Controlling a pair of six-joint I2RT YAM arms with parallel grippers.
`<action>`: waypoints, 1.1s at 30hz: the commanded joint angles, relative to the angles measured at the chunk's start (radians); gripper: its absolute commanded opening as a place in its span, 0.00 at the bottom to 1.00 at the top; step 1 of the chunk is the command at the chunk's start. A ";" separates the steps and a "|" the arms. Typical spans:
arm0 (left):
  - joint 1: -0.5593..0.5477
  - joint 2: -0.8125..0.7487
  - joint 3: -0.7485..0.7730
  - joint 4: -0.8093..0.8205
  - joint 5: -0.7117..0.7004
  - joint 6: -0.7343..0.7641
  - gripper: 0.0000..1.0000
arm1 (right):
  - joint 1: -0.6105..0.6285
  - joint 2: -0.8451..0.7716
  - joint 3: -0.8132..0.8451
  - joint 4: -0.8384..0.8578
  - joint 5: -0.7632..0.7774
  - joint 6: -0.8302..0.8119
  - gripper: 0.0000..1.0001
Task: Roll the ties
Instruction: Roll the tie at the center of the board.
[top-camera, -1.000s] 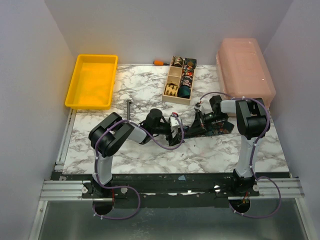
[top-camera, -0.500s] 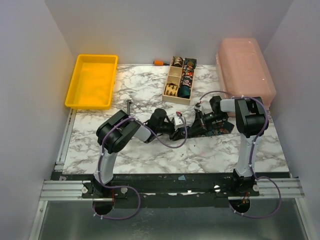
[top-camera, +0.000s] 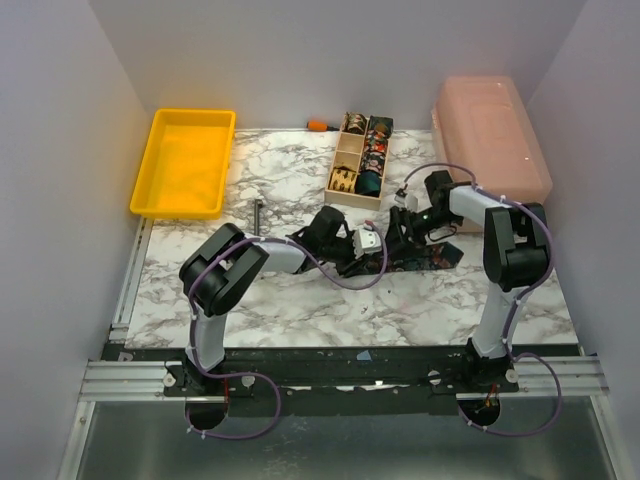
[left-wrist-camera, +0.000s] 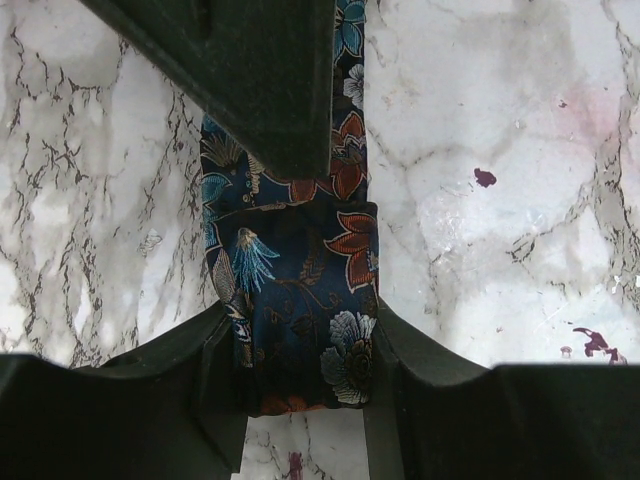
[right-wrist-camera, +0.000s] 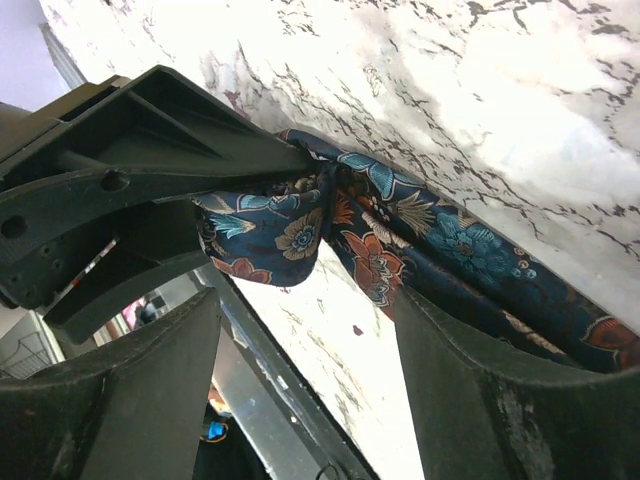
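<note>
A dark floral tie (top-camera: 440, 256) lies on the marble table (top-camera: 300, 300) near the middle. In the left wrist view its rolled end (left-wrist-camera: 290, 300) sits squeezed between my two fingers (left-wrist-camera: 405, 365), so my left gripper (left-wrist-camera: 300, 375) is shut on the tie. The left gripper (top-camera: 378, 248) reaches in from the left. My right gripper (top-camera: 402, 232) hovers just behind the roll with its jaws wide apart. From the right wrist, the right gripper (right-wrist-camera: 310, 370) holds nothing, and the tie (right-wrist-camera: 450, 245) trails off to the right past it.
A wooden box (top-camera: 347, 155) holding several coiled ties stands behind the grippers. A yellow tray (top-camera: 185, 160) is at the back left and a pink lidded bin (top-camera: 490, 140) at the back right. A dark T-shaped tool (top-camera: 258, 215) lies behind the left arm.
My left gripper closed on the tie's rolled end. My right gripper opened wide and pulled back a little.
</note>
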 joint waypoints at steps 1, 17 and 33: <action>-0.002 0.021 0.010 -0.211 -0.079 0.033 0.08 | 0.053 -0.011 0.004 0.035 0.066 0.053 0.70; -0.011 0.026 0.018 -0.219 -0.088 0.033 0.26 | 0.113 0.077 -0.025 0.109 0.181 0.058 0.00; 0.082 -0.274 -0.169 0.152 0.156 -0.231 0.98 | 0.036 0.255 -0.004 0.014 0.100 -0.174 0.00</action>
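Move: The rolled end of the tie is between the left fingers, right at their hand point; it lies about 4 cm to the right hand's left, 1 cm nearer the base and 2 cm below. From the right hand, the unrolled strip centres some 6 cm to its right, 1 cm back and 4 cm below. The box of ties sits some 21 cm ahead and 9 cm left, while the pink bin lies about 23 cm ahead and 21 cm right. Leftward about 4 cm and slightly down, the right hand brings its open fingers to the rolled tie and pinches it while the left keeps its grip. It then draws back right about 1 cm, sinking as its fingertips tilt up some 10 degrees, and the left opens wide, letting go and backing off about 3 cm left, then up as much. ##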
